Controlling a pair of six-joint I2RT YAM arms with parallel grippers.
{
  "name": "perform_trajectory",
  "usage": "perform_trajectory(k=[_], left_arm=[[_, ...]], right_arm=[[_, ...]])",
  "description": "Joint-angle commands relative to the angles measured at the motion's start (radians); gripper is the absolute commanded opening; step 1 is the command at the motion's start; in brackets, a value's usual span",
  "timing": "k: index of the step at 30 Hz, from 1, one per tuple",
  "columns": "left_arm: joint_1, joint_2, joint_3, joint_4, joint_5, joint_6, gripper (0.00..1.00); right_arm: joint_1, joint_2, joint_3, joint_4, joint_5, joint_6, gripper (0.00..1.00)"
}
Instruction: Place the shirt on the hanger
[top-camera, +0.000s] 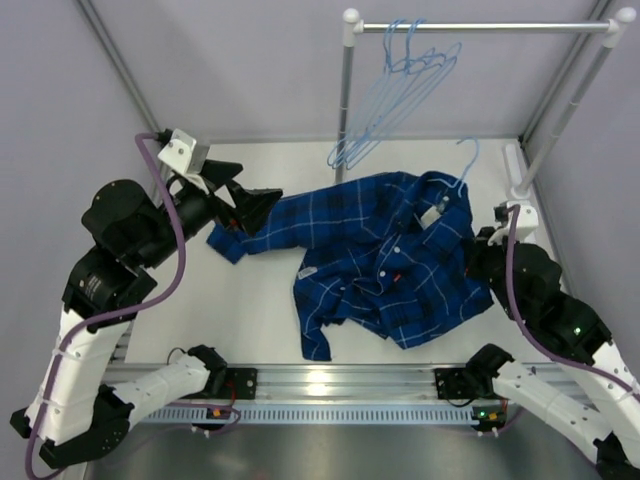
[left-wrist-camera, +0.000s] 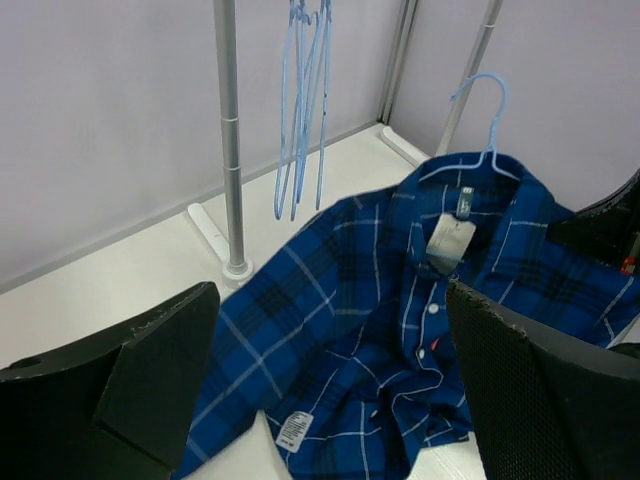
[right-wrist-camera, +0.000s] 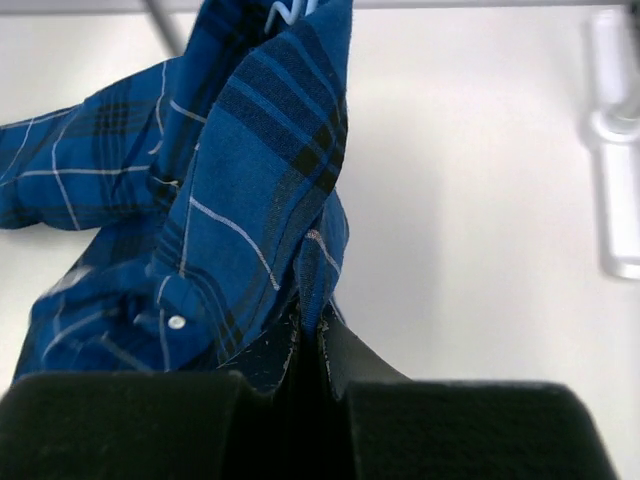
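Note:
The dark blue plaid shirt (top-camera: 380, 255) is crumpled and partly lifted off the white table, collar toward the back right. A pale-blue wire hanger (top-camera: 467, 162) sits in its neck, with only the hook and part of the shoulders showing (left-wrist-camera: 484, 112). My left gripper (top-camera: 256, 186) is open and empty, high above the shirt's left sleeve (top-camera: 232, 240). Its wrist view looks across the shirt (left-wrist-camera: 350, 300) between wide-apart fingers (left-wrist-camera: 160, 370). My right gripper (right-wrist-camera: 312, 335) is shut on a fold of the shirt (right-wrist-camera: 250, 180) at its right edge, seen from above near the collar side (top-camera: 487, 252).
A clothes rack stands at the back, its upright pole (top-camera: 346, 95) behind the shirt and several spare pale-blue hangers (top-camera: 395, 90) on its bar. The rack's right foot (top-camera: 520, 185) lies beside the right arm. Grey walls enclose the table.

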Motion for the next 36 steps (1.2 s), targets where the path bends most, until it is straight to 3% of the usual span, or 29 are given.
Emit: perform_trajectory(k=[1,6,8,11,16,25,28,31,36], left_arm=[[0.003,-0.014,-0.014,0.072,-0.024,-0.020,0.98],[0.002,0.001,-0.030,0.071,-0.073,-0.031,0.98],[0.003,0.004,-0.034,0.071,-0.081,-0.029,0.98],[0.003,0.000,-0.044,0.071,-0.097,-0.038,0.98],[0.003,0.003,-0.051,0.075,-0.138,-0.034,0.98],[0.003,0.014,-0.056,0.086,-0.172,-0.025,0.98],[0.003,0.018,-0.056,0.086,-0.198,-0.021,0.98],[0.002,0.017,-0.062,0.087,-0.221,-0.014,0.98],[0.003,0.017,-0.068,0.097,-0.238,0.000,0.98]], right_arm=[[-0.010,0.074,0.074,-0.020,0.322,0.053,0.00],[-0.014,0.255,0.216,0.041,0.549,-0.035,0.00],[-0.028,0.303,0.280,0.061,0.574,-0.084,0.00],[-0.089,0.353,0.370,0.166,0.520,-0.191,0.00],[-0.266,0.451,0.509,0.240,0.272,-0.251,0.00],[-0.387,0.616,0.702,0.262,0.267,-0.360,0.00],[-0.459,0.656,0.756,0.271,0.183,-0.394,0.00],[-0.540,0.679,0.759,0.321,0.007,-0.412,0.00],[-0.551,0.653,0.672,0.469,-0.043,-0.504,0.00]])
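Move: The right hand, already shut on the shoulder of the hanger-fitted shirt, has the free right stretch of rail about 26 cm ahead, 8 cm right and 30 cm above. The hanging hangers are roughly 26 cm ahead, 20 cm left and 15 cm up; the right post is some 26 cm ahead and 20 cm right. From the empty left hand, that rail stretch lies around 26 cm ahead, 57 cm right and 10 cm up. Right hand keeps its grip, carrying the shirt 16 cm forward and up, 12 right, towards the rail, turning clockwise. ##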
